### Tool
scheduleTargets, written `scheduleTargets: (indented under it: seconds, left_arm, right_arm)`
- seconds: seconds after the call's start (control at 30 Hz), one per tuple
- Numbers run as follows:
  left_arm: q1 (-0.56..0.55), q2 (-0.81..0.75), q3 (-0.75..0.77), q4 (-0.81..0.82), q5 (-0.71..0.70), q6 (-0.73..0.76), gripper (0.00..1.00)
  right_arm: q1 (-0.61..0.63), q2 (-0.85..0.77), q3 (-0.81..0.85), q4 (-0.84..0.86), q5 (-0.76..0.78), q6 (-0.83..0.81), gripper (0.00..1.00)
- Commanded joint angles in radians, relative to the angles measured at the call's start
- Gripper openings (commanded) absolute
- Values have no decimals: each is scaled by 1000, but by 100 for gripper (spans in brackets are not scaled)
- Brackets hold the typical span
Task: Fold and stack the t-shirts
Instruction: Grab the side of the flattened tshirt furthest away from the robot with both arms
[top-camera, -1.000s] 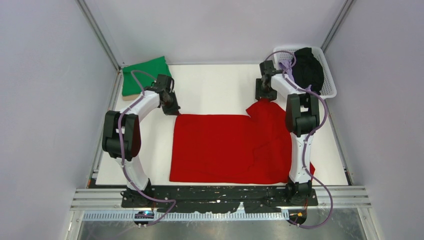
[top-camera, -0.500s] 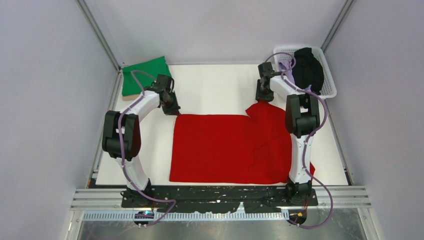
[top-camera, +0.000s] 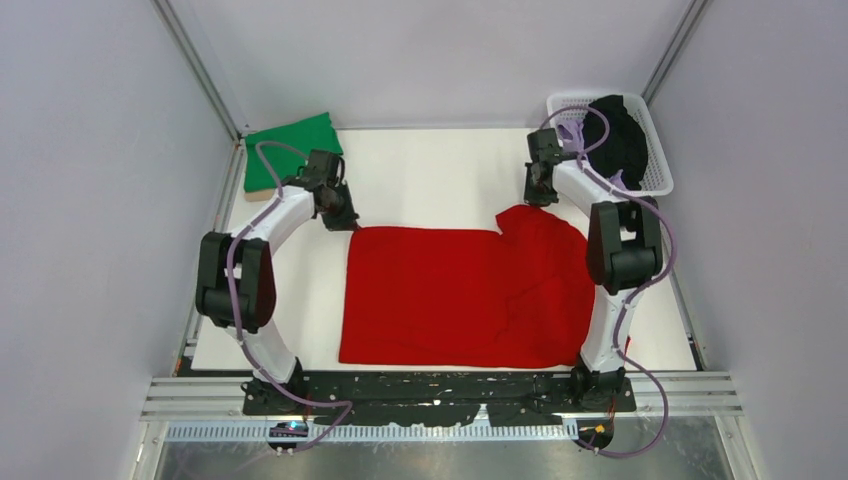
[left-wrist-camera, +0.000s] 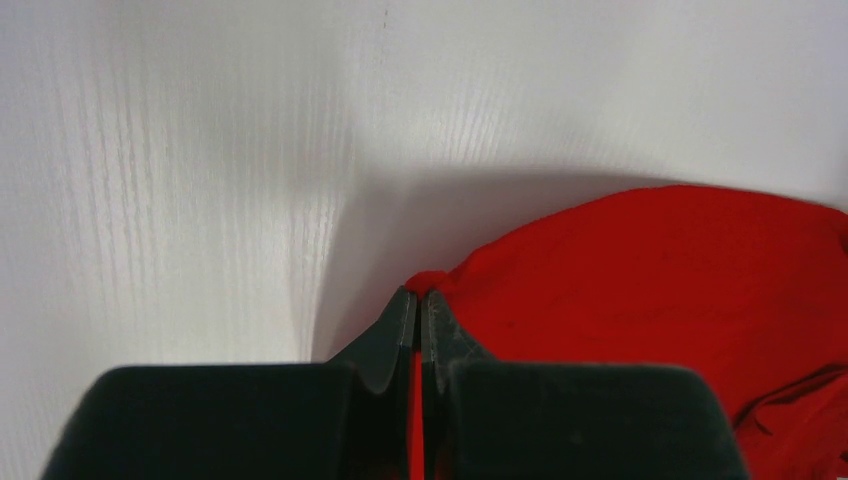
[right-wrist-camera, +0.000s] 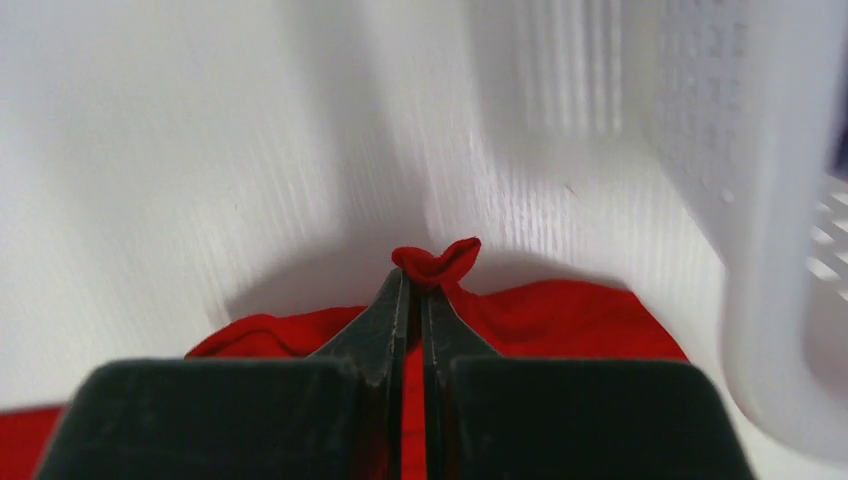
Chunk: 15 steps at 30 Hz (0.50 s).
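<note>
The bright red t-shirt (top-camera: 460, 295) lies spread across the white table, one sleeve bunched at its far right. My left gripper (top-camera: 350, 222) is shut on the shirt's far left corner; in the left wrist view red cloth (left-wrist-camera: 660, 260) is pinched between the black fingers (left-wrist-camera: 400, 330). My right gripper (top-camera: 537, 198) is shut on the far right edge; in the right wrist view a small red fold (right-wrist-camera: 436, 262) sticks out past the fingertips (right-wrist-camera: 395, 310). A folded green t-shirt (top-camera: 290, 150) sits at the far left corner.
A white basket (top-camera: 655, 160) at the far right corner holds a black garment (top-camera: 612, 135) with a bit of lavender cloth beside it. In the right wrist view the basket wall (right-wrist-camera: 740, 200) stands close on the right. Enclosure walls flank the table (top-camera: 430, 180).
The right gripper has closed on the red shirt's far right edge and shifted slightly right towards the basket. The left gripper stays shut on its corner.
</note>
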Motion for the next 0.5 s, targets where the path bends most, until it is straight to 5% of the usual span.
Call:
scheduleTargets:
  seconds: [0.0,0.47]
  left_arm:
    - [-12,-114,-54,41,16,17,0]
    - [-52,-356,-276,70,3,15,0]
  right_arm:
    - [0,-205,-101,48,4,-7,5]
    - [36,-735,-498,-120,88,83,5]
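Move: The red t-shirt's far edge is already pinched in both hands, a couple of centimetres above the table. Its near-left corner lies roughly 36 cm back and 4 cm left of the left hand; its near-right corner roughly 40 cm back and 20 cm right of the right hand. The green stack stands about 17 cm ahead and 17 cm left of the left hand, the white basket some 15 cm ahead and 17 cm right of the right hand. The shirt's far edge, kept pinched in both closed grippers, is drawn back towards its near edge. The right hand leads, rising about 8 cm as it pulls back some 11 cm away from the basket and tipping its fingers slightly more forward; the left follows more slowly, about 6 cm back with a small early lift. ##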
